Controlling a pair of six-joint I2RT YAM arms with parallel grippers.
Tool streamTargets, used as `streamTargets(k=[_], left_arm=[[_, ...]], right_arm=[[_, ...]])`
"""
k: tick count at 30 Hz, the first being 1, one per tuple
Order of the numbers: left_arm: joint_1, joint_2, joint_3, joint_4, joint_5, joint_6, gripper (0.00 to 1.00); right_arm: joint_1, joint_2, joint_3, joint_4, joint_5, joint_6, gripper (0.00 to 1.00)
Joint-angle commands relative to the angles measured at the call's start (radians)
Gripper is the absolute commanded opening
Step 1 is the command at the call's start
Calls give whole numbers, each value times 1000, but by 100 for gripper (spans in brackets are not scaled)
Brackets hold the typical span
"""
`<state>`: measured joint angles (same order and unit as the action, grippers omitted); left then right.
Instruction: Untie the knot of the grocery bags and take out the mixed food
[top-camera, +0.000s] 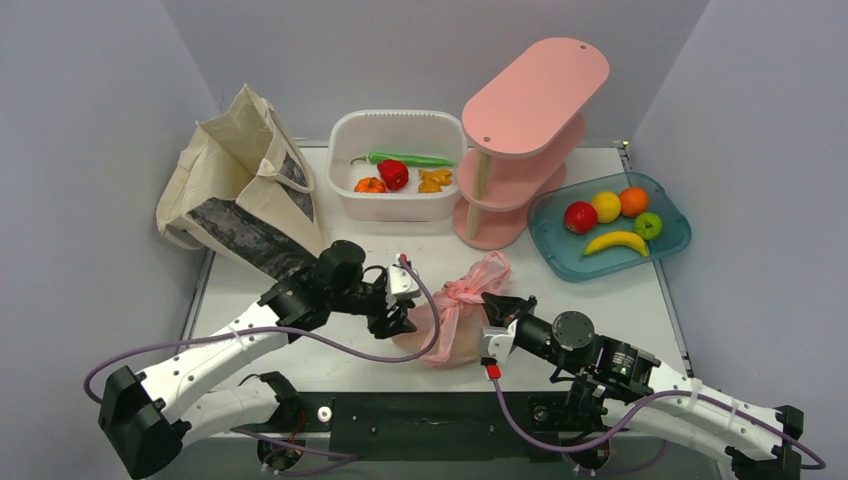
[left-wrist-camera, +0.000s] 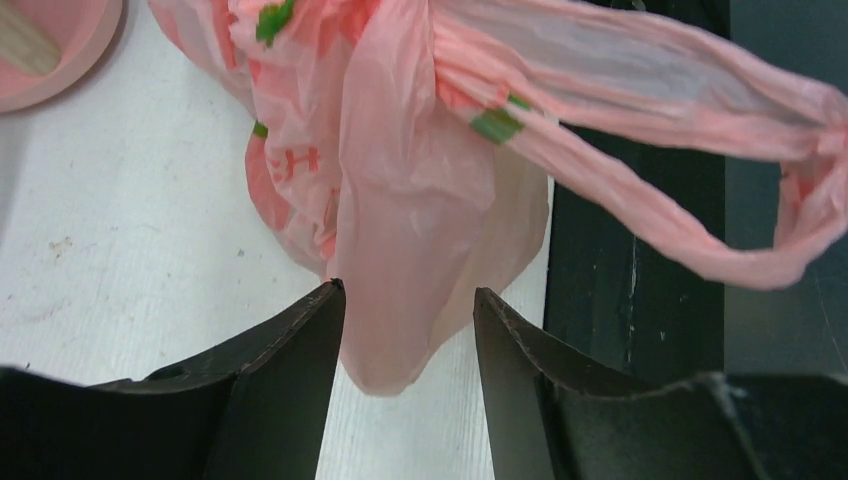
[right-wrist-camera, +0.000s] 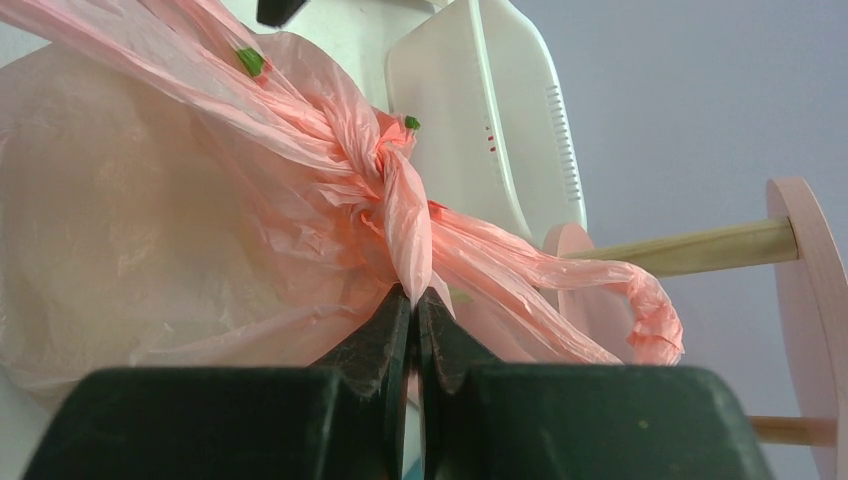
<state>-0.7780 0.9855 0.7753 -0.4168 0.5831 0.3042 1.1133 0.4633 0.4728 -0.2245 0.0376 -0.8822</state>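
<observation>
The thin pink plastic bag (top-camera: 458, 325) lies tied near the table's front edge, between both arms. My right gripper (right-wrist-camera: 412, 293) is shut on a pink strand just below the twisted knot (right-wrist-camera: 383, 165); in the top view it (top-camera: 493, 302) meets the bag from the right. My left gripper (left-wrist-camera: 408, 295) stands open, and a loose lobe of the bag's film (left-wrist-camera: 400, 200) hangs between its fingers without being pinched. From the top it (top-camera: 397, 318) sits at the bag's left side. The beige canvas tote (top-camera: 240, 185) stands at the back left. The mixed food is in view.
A white tub (top-camera: 397, 125) holding red and green peppers sits at the back centre. Beside it stands a pink tiered shelf (top-camera: 535, 85). At the right is a blue tray (top-camera: 672, 238) of fruit. A bag handle loop (left-wrist-camera: 700, 235) hangs over the table.
</observation>
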Motion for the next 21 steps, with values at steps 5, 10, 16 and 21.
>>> streamTargets(k=[5, 10, 16, 21], left_arm=[[-120, 144, 56, 229, -129, 11, 50], [-93, 184, 39, 149, -177, 20, 36], [96, 60, -78, 110, -117, 31, 0], [165, -76, -146, 27, -107, 152, 0]], right_arm=[[4, 13, 13, 70, 14, -1, 0], [-4, -11, 13, 42, 49, -2, 0], [-48, -51, 8, -17, 78, -9, 0], [-185, -53, 12, -19, 45, -22, 0]])
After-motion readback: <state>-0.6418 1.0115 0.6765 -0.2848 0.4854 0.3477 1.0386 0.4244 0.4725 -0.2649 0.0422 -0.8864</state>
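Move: Just 4 cm to the left hand's right, about 1 cm ahead and some 3 cm lower, lies the left side of the pink grocery bag; the knot sits about 7 cm ahead of this hand and 9 cm to its right, about level. From the right hand, already pinching one tail of the bag, that side is about 12 cm to the left, 4 cm back and 6 cm lower, and the knot 6 cm left and 2 cm ahead. Reaching some 4 cm to the right and dipping about 3 cm, the left hand brings its half-open fingers onto the bag's side and shuts them on the film. Then it pulls left and forward, about 7 cm and 5 cm, turning slightly counter-clockwise. The right hand keeps its pinch on the tail, at first still, then draws about 2 cm right and a little forward, away from the left hand. ##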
